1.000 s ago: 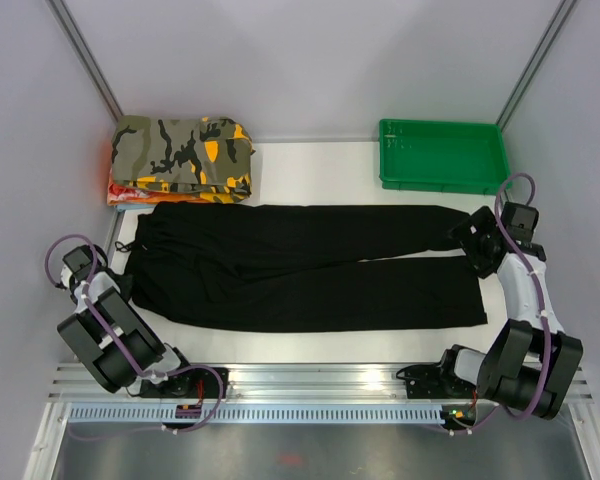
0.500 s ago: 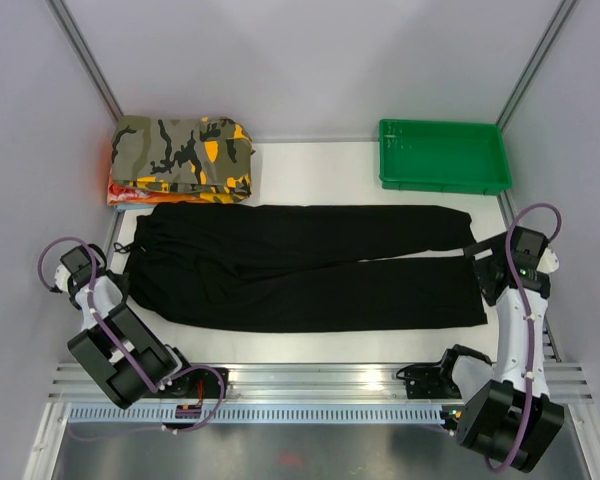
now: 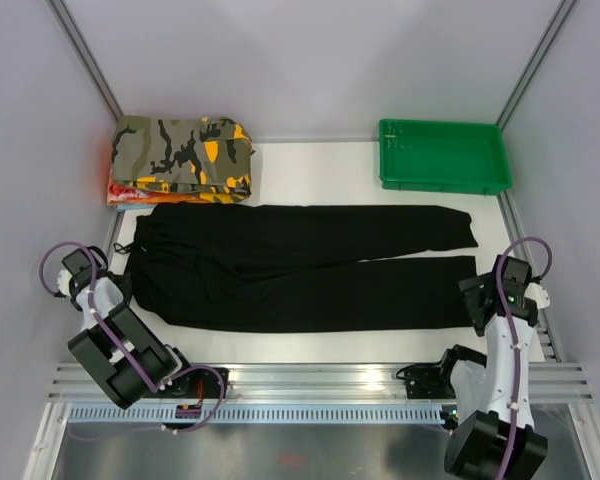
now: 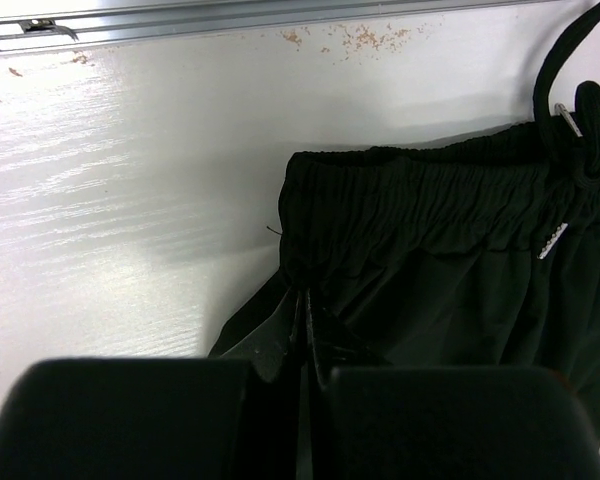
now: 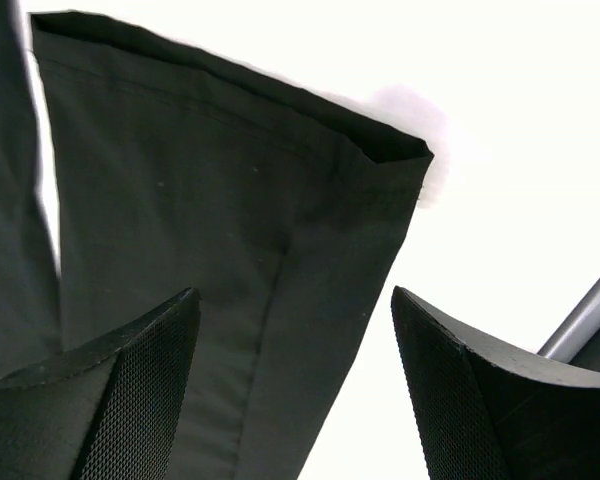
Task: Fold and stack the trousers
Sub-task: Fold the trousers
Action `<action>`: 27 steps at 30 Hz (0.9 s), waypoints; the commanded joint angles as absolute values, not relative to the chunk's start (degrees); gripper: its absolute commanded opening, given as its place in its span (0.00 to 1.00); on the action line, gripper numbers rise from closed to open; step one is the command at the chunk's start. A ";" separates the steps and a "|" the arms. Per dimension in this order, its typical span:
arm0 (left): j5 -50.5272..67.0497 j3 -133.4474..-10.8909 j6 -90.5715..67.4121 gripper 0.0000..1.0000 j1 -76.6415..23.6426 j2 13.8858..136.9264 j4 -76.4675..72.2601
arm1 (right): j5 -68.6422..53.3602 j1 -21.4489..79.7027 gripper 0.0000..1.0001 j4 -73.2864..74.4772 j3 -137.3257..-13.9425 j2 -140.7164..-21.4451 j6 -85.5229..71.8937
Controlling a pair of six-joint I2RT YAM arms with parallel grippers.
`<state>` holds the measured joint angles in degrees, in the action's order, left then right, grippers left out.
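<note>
The black trousers [image 3: 300, 265] lie flat across the table, waist to the left and both legs running right. My left gripper [image 3: 122, 284] sits at the near corner of the waist. In the left wrist view it [image 4: 305, 305] is shut on a pinch of cloth just below the elastic waistband [image 4: 430, 195]. My right gripper [image 3: 476, 301] is at the hem end of the near leg. In the right wrist view it [image 5: 294, 293] is open, its two fingers standing either side of the leg's edge [image 5: 310, 300], with the hem corner [image 5: 395, 150] just ahead.
A folded camouflage garment [image 3: 183, 157] lies at the back left, close to the waist. A green tray [image 3: 442, 155] stands at the back right. A metal rail [image 3: 310, 380] runs along the near edge. A black drawstring [image 4: 555, 70] loops off the waistband.
My right arm has swung from the far leg's hem toward me to the near leg's hem. My left gripper has shut on the waist corner.
</note>
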<state>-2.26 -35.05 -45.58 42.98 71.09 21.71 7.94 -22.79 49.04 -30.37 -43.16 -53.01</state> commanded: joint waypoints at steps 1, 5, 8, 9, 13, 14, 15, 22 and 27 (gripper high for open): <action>-0.26 -35.15 -47.64 0.02 43.68 70.22 20.92 | 9.67 -22.94 0.85 48.87 -28.74 -44.89 -54.93; 1.58 -35.77 -47.55 0.02 44.91 70.49 20.66 | 6.25 -22.94 0.87 46.76 -28.83 -52.63 -54.14; 2.63 -35.60 -47.64 0.02 45.96 71.10 20.39 | 5.10 -22.94 0.86 44.57 -27.78 -56.15 -54.32; 2.81 -35.60 -47.64 0.02 46.14 71.19 20.30 | 4.84 -22.94 0.85 43.78 -27.25 -56.86 -54.23; 3.78 -35.68 -47.55 0.02 46.76 71.89 20.21 | 5.36 -22.94 0.84 42.10 -26.28 -63.09 -53.09; 3.87 -35.77 -47.46 0.02 46.84 71.98 20.13 | 6.14 -22.94 0.83 41.84 -26.28 -63.80 -52.74; 3.95 -35.68 -47.55 0.02 46.93 72.16 19.95 | 6.59 -22.94 0.83 41.14 -26.28 -64.24 -52.56; 5.36 -35.77 -47.46 0.02 48.07 73.21 19.25 | 9.14 -22.94 0.68 38.24 -25.41 -64.78 -53.08; 5.80 -35.77 -47.37 0.02 48.43 73.56 18.98 | 10.63 -22.94 0.53 35.25 -25.22 -63.90 -52.91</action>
<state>4.27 -35.05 -46.04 47.94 73.23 20.86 8.32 -22.76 45.74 -28.75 -62.72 -51.75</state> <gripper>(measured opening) 0.028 0.553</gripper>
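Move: The near edge of the near trouser leg, just inside its hem corner, lies about 3 cm back, 1 cm left and 6 cm below the open right gripper. The hem corner itself is some 5 cm back and 3 cm right of the hand, and the far leg's hem about 20 cm ahead and 2 cm right, both at table level. From the left gripper, shut on the waistband's near end, that leg edge is roughly 88 cm right and 8 cm back. Lower the right gripper about 5.5 cm onto the near leg beside its hem corner, easing back some 2 cm and tilting the wrist about 15 degrees so the fingers point more steeply down. Once down, stay there and close the fingers part-way, one on the leg and the other at its near edge. Keep the left gripper shut on the waistband, almost still. ##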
